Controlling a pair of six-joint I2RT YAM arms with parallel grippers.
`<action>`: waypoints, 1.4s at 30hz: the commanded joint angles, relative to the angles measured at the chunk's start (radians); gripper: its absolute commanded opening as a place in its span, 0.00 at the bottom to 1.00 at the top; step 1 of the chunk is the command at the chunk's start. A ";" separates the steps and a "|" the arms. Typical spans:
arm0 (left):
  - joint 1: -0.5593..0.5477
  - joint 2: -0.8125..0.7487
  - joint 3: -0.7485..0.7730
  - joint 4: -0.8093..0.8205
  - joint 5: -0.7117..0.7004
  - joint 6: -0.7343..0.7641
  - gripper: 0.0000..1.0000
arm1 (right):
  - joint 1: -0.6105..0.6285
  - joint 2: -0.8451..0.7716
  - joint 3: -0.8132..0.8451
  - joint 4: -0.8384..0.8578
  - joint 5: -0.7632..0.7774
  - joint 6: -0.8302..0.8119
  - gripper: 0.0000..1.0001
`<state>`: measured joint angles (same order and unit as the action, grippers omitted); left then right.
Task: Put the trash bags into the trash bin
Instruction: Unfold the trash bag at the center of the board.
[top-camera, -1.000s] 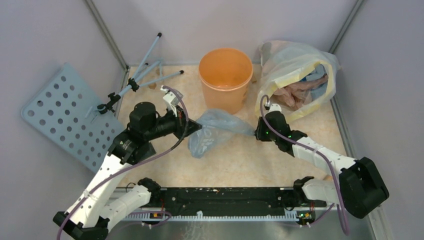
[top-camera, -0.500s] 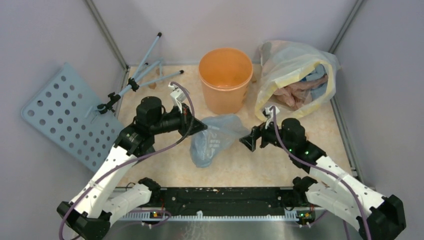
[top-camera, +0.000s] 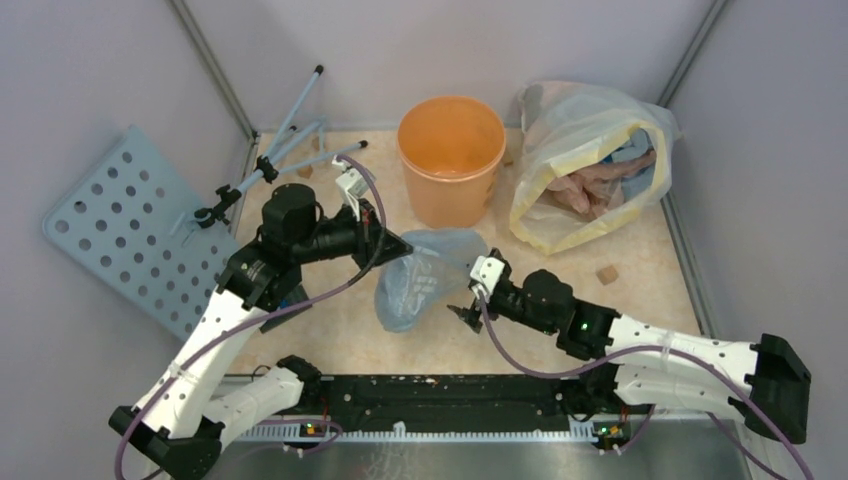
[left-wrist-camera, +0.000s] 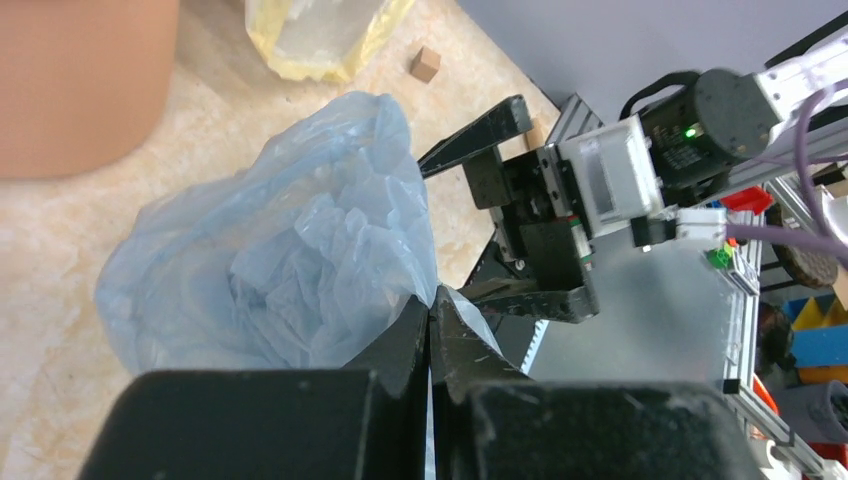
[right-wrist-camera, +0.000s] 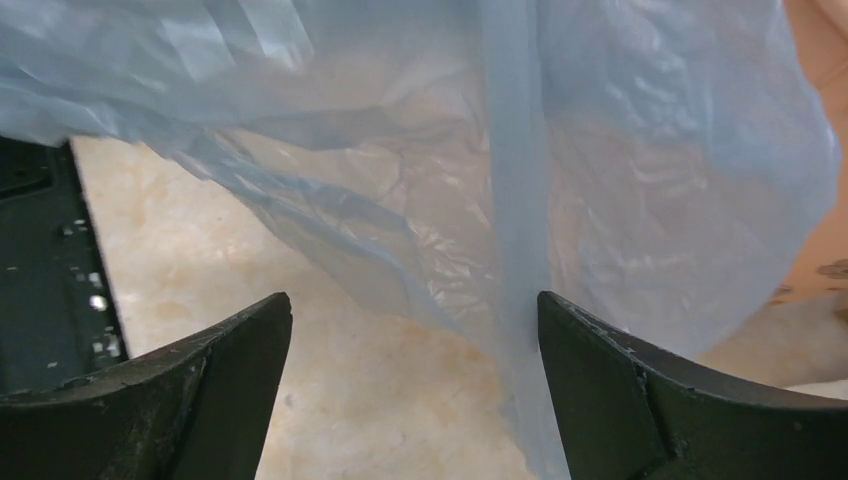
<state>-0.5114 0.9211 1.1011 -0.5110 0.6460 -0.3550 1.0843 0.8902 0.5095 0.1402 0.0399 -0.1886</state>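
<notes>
The trash bag (top-camera: 425, 275) is a crinkled bluish plastic sheet hanging from my left gripper above the table in front of the orange trash bin (top-camera: 452, 150). My left gripper (top-camera: 400, 247) is shut on the bag's left edge; in the left wrist view the closed tips (left-wrist-camera: 432, 295) pinch a fold of the bag (left-wrist-camera: 290, 260), with the bin (left-wrist-camera: 70, 80) beyond. My right gripper (top-camera: 462, 312) stands open just near of the bag's right side. In the right wrist view the wide-apart fingers (right-wrist-camera: 413, 305) frame bare table, and the bag (right-wrist-camera: 600, 150) hangs just ahead, not between them.
A big clear yellow-edged bag (top-camera: 585, 150) full of cloth lies right of the bin. A small wooden cube (top-camera: 606, 274) sits near the right wall. A blue perforated board (top-camera: 130, 230) and a folded tripod (top-camera: 290, 150) lie at the left. The black rail (top-camera: 440, 390) runs along the near edge.
My right gripper opened, let go of the bag's right end and swung back toward the near middle. The bag's right side dropped. The left gripper kept its hold and shifted slightly.
</notes>
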 joint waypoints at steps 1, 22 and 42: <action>0.004 0.003 0.086 -0.031 0.007 0.039 0.00 | 0.012 -0.008 -0.050 0.194 0.130 -0.180 0.91; 0.004 0.099 0.157 0.012 0.118 -0.029 0.01 | 0.042 0.000 -0.053 0.326 0.048 -0.387 0.18; 0.137 0.256 0.173 0.191 -0.075 -0.043 0.89 | -0.170 0.054 0.349 -0.412 -0.052 0.442 0.00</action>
<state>-0.4145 1.2469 1.2713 -0.3977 0.6338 -0.4137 0.9977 0.9001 0.7506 -0.1085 0.0853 0.0364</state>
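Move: The blue bag hangs shut in the left fingers, its middle about 4 cm to that hand's right and 10 cm below, level with it front to back. From the open right hand, it lies some 9 cm left, 2 cm ahead and 3 cm higher. The orange bin stands roughly 35 cm ahead of the right hand and 3 cm left; the white bag, some 33 cm ahead and 33 cm right. Both are about 6 cm lower. The right hand edges about 3 cm forward, then rises while its fingertips tilt up some 25 degrees, shuts on the blue bag's right-hand part and goes on up, about 5 cm in all, the fingers tipping down again. Once that grip is shut, the left hand, which has hovered with only a small rise, opens wide, lets go and reaches some 9 cm forward, sinking slightly, towards the orange bin. ##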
